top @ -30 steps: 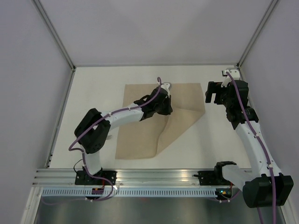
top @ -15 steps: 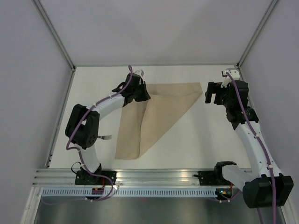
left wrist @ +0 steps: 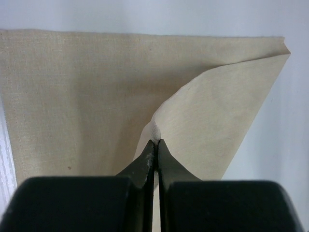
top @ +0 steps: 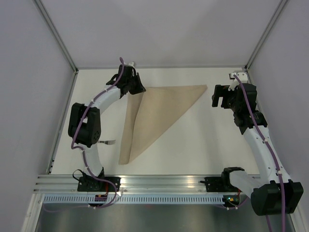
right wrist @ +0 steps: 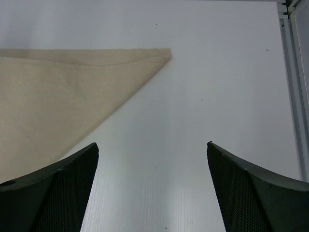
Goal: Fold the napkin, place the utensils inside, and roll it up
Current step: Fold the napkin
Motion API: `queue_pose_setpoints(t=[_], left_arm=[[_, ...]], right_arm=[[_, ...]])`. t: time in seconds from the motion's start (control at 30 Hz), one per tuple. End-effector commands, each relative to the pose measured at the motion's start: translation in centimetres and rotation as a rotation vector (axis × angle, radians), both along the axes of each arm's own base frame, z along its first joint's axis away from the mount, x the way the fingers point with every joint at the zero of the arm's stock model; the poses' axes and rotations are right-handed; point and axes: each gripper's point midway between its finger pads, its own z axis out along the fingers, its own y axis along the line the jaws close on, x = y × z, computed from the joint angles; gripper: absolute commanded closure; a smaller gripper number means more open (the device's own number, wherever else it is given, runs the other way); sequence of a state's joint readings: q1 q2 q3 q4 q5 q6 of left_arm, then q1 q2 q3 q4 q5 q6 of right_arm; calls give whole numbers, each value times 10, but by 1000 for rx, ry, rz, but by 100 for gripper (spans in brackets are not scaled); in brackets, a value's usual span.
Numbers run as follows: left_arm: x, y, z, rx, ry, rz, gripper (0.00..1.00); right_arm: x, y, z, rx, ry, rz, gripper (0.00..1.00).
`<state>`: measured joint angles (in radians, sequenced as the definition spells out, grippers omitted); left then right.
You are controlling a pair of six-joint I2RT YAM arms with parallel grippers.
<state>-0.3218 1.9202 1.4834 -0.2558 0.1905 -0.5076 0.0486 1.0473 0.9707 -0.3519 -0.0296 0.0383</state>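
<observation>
The beige napkin (top: 154, 113) lies folded into a triangle, one point at the far right, one at the near left. My left gripper (top: 135, 90) is at its far left corner, shut on a pinch of napkin cloth (left wrist: 155, 133); the lifted flap (left wrist: 227, 116) hangs over the flat layer (left wrist: 72, 96). My right gripper (top: 219, 98) is open and empty just right of the napkin's right point (right wrist: 161, 54). A silvery fork (top: 108, 142) lies on the table left of the napkin, partly hidden by the left arm. No other utensil shows.
A metal frame post (top: 63, 46) and grey walls bound the white table at left, back and right. The table's right rail (right wrist: 293, 72) shows in the right wrist view. The aluminium rail (top: 159, 182) with the arm bases runs along the near edge.
My left gripper has carried the napkin corner from mid-cloth to the far left, folding the square into a triangle. The fork came further into view. The right arm has not moved.
</observation>
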Motion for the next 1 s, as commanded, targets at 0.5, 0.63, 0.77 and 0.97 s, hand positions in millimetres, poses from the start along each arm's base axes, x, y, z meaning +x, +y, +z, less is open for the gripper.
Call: queue_pose_setpoints(t=[0.5, 0.63, 0.77, 0.97], left_arm=[[41, 33, 10, -15, 12, 16, 98], [47, 41, 8, -11, 16, 28, 98], [53, 46, 9, -14, 18, 33, 98], [58, 52, 11, -17, 17, 38, 98]], right_arm=[[-2, 0, -1, 7, 0, 0, 2], [-2, 0, -1, 8, 0, 0, 2], [-2, 1, -1, 10, -1, 1, 2], [-2, 1, -3, 8, 6, 3, 2]])
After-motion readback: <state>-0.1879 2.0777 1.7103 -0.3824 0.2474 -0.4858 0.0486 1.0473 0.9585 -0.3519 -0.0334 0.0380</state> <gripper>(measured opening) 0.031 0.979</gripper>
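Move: My left hand keeps the napkin's near-right corner pinched, about 13 cm above the table; the far-left corner it is being carried to lies roughly 9 cm ahead and 9 cm to the left. The far-right corner is some 34 cm to my left hand's right and 9 cm ahead, the fork about 24 cm back and 25 cm left. From my idle right hand, the far-left corner lies around 41 cm left, 18 cm ahead and 24 cm lower. Holding the napkin's corner in my shut fingers, I draw it on diagonally with my left hand, about 5 cm forward and 5 cm left, towards the napkin's far-left corner. I go gently and nearly level, turning the wrist only a few degrees counter-clockwise, and keep the grip, with the cloth trailing from my fingertips. ##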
